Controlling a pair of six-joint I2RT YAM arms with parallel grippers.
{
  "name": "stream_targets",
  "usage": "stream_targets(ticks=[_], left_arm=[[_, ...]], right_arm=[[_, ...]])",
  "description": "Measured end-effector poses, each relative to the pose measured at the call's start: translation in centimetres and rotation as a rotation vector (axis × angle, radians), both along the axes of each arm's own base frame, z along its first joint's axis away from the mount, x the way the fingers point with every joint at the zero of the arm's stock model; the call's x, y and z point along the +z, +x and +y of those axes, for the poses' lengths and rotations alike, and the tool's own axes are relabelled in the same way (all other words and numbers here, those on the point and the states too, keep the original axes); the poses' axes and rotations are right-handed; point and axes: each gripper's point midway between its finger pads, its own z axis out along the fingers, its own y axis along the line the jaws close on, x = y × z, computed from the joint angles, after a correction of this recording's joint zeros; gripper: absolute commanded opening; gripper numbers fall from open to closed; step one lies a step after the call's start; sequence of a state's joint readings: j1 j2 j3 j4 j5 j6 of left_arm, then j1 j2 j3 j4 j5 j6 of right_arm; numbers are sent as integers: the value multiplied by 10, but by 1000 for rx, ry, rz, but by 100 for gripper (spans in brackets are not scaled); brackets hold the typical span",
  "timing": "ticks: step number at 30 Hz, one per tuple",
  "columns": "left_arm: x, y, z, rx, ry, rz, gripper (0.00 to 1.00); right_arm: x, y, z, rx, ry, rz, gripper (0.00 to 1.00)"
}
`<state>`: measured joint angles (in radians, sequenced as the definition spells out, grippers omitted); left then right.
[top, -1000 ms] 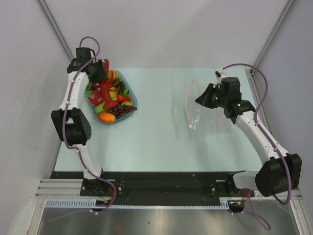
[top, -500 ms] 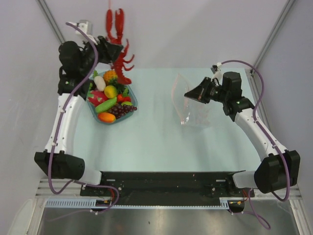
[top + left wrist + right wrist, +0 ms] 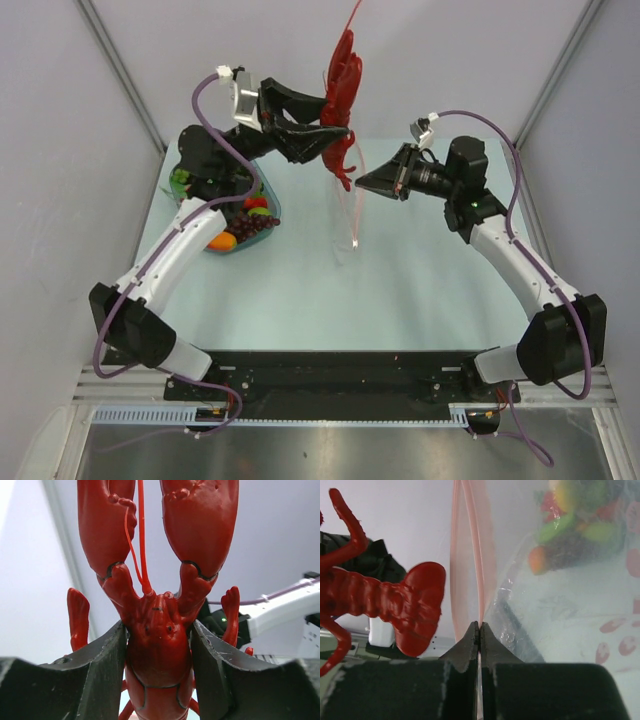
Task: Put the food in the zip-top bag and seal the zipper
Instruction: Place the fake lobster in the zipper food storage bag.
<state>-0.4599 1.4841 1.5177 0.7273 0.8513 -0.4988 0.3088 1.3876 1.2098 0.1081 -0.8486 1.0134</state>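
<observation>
My left gripper (image 3: 322, 136) is shut on a red toy lobster (image 3: 342, 95), held high above the table; the lobster fills the left wrist view (image 3: 159, 645), pinched at its body between both jaws. My right gripper (image 3: 365, 184) is shut on the edge of the clear zip-top bag (image 3: 348, 215) and holds it up, hanging. In the right wrist view the jaws pinch the bag by its pink zipper strip (image 3: 470, 550), and the lobster's tail (image 3: 417, 605) hangs just left of that strip. The rest of the food (image 3: 240, 222) lies in the blue-green tray.
The blue-green oval tray (image 3: 262, 234) sits at the table's far left, partly hidden under my left arm. Grey walls stand close on the left, right and back.
My left gripper has lifted the lobster out of the tray and carried it right, up to the bag. My right gripper has raised the bag off the table and swung it left.
</observation>
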Motion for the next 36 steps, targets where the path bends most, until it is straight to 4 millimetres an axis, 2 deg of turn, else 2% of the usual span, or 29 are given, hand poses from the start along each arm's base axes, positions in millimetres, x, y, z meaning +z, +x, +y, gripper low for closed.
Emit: stream_targets(ticks=[4, 11, 14, 19, 21, 26, 32, 35, 36], left_arm=[[-6, -15, -12, -76, 6, -45, 0], [-37, -26, -29, -153, 58, -26, 0], [-58, -22, -33, -148, 88, -22, 1], [-120, -6, -39, -107, 177, 37, 6], [-137, 0, -40, -84, 197, 63, 6], [-140, 7, -44, -54, 190, 46, 8], [-148, 0, -53, -66, 190, 30, 20], [-158, 1, -54, -63, 204, 37, 31], [-162, 2, -54, -60, 211, 40, 44]], right_arm=[[7, -6, 2, 42, 34, -17, 0], [-7, -12, -2, 82, 47, 23, 0], [-9, -15, -4, 109, 58, 30, 0], [-12, -17, -8, 149, 76, 41, 0], [-15, -19, -8, 168, 81, 47, 0], [-20, -20, -8, 203, 94, 71, 0], [-21, -18, -13, 222, 113, 96, 0], [-18, -18, -17, 233, 122, 97, 0], [-16, -19, -18, 237, 126, 98, 0]])
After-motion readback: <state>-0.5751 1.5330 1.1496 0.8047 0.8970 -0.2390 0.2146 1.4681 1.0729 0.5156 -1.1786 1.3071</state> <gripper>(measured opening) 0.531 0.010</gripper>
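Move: From the left gripper, which already holds the lobster tail-down, the mouth of the zip-top bag is about 6 cm to the right, some 19 cm lower and only about 1 cm ahead. The food basket lies roughly 29 cm to its left, 13 cm farther out and 37 cm below. The right gripper already pinches the bag's rim; the mouth's middle is about 3 cm to its left, level with it both in height and forward. Bring the left gripper down about 16 cm and some 5 cm to the right, dipping back a couple of centimetres early and coming forward again, and tip its fingers down roughly 10 degrees so the lobster's tail goes into the bag mouth; keep the grip. With the right, stay pinched on the rim, easing slightly back, right and down while turning some 15 degrees counter-clockwise. ##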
